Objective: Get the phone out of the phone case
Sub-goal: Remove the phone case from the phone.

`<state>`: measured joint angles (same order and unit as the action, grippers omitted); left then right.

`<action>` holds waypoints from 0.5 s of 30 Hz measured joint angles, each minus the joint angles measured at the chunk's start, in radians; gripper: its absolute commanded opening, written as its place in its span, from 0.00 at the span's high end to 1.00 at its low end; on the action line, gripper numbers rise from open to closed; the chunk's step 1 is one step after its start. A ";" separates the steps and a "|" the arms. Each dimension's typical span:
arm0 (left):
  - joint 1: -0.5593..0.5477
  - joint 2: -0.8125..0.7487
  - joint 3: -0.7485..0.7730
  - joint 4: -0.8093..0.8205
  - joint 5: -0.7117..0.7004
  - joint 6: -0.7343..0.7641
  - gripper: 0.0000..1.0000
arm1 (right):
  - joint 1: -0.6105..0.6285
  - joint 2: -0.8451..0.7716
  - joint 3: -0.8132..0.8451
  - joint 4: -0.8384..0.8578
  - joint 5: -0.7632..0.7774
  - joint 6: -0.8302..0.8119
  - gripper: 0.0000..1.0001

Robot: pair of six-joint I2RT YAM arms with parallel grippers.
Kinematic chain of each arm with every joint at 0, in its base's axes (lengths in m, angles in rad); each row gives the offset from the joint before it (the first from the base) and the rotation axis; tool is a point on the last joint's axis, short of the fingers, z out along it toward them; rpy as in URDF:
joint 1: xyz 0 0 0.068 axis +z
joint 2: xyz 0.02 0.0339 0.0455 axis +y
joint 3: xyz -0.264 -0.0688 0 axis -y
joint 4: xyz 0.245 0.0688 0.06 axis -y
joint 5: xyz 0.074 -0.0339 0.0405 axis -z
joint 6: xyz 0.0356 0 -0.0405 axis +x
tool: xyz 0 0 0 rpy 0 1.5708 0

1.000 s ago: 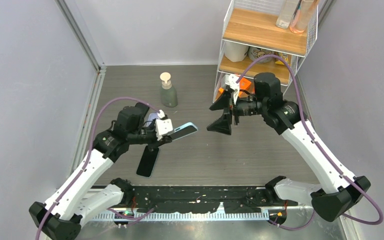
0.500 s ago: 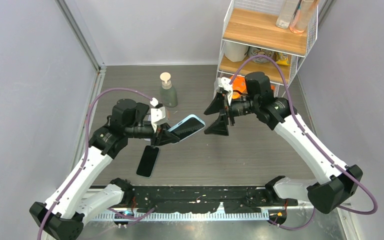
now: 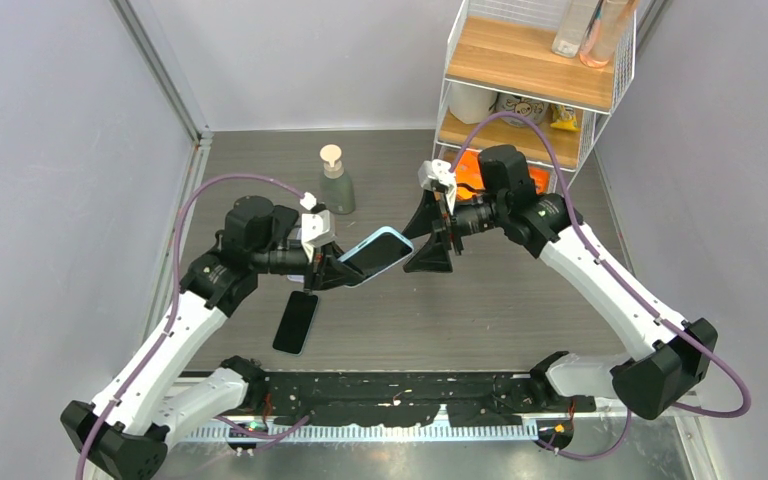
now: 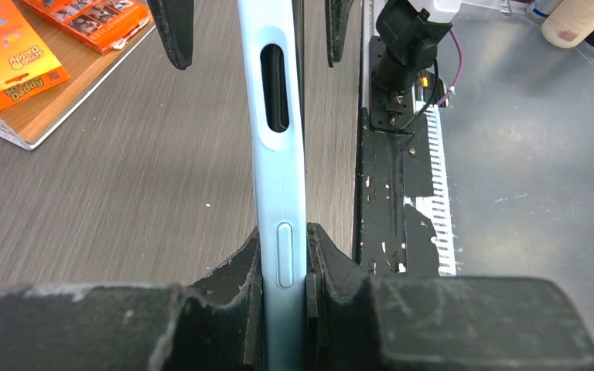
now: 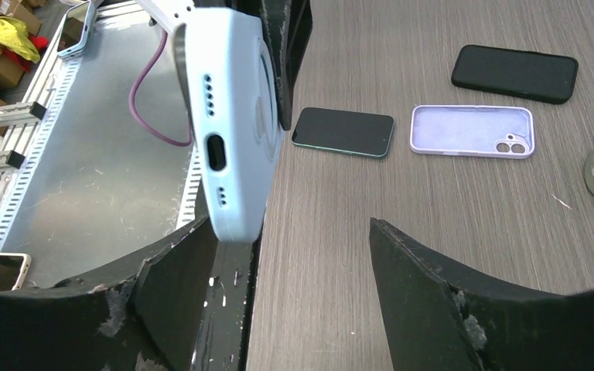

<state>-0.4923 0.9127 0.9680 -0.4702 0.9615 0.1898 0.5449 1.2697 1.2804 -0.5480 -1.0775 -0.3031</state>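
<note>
My left gripper (image 3: 326, 266) is shut on one end of a light blue phone case (image 3: 393, 241) and holds it in the air above the table. The phone's dark screen (image 3: 370, 257) shows inside the case. In the left wrist view the case's edge (image 4: 278, 154) runs straight up from between my fingers (image 4: 282, 249). My right gripper (image 3: 408, 252) is open around the case's far end. In the right wrist view the case's port end (image 5: 232, 147) lies by the left finger (image 5: 174, 270), and the right finger (image 5: 418, 270) is well apart from it.
A bare dark phone (image 3: 296, 322) lies on the table below the left gripper. The right wrist view also shows an empty lilac case (image 5: 472, 130) and a black case (image 5: 514, 73). A soap bottle (image 3: 336, 180) stands behind, and a wire shelf (image 3: 530, 70) is at the back right.
My right gripper has moved left until its fingers straddle the case's far end, and its jaws have narrowed a little. My left gripper has turned the case to show the screen.
</note>
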 measured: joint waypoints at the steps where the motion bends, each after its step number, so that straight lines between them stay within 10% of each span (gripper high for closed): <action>1: 0.000 0.002 -0.003 0.002 0.000 0.000 1.00 | 0.002 0.000 0.001 0.000 -0.002 0.000 0.24; 6: 0.000 0.010 -0.009 0.003 0.000 0.000 1.00 | 0.008 0.001 0.003 0.001 -0.008 -0.002 0.36; 15: 0.005 0.011 -0.012 0.008 -0.008 -0.002 1.00 | 0.013 0.018 0.006 -0.016 -0.034 -0.029 0.86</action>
<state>-0.4873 0.9237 0.9562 -0.4625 0.9535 0.1875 0.5575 1.2881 1.2869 -0.5640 -1.1114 -0.3317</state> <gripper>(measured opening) 0.204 0.281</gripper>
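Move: The right hand, open, has its fingers on either side of the free end of the blue-cased phone, whose middle lies about 7 cm to its left, 2 cm back and level. Some 22 cm lower, the bare phone is 26 cm left and 8 cm back, the purple case 23 cm left and 8 cm ahead. From the left hand, which grips the other end, the blue-cased phone's middle is about 5 cm right and 3 cm ahead. The right hand eases barely 1 cm back and left, closing to pinch the blue-cased phone's free end. ##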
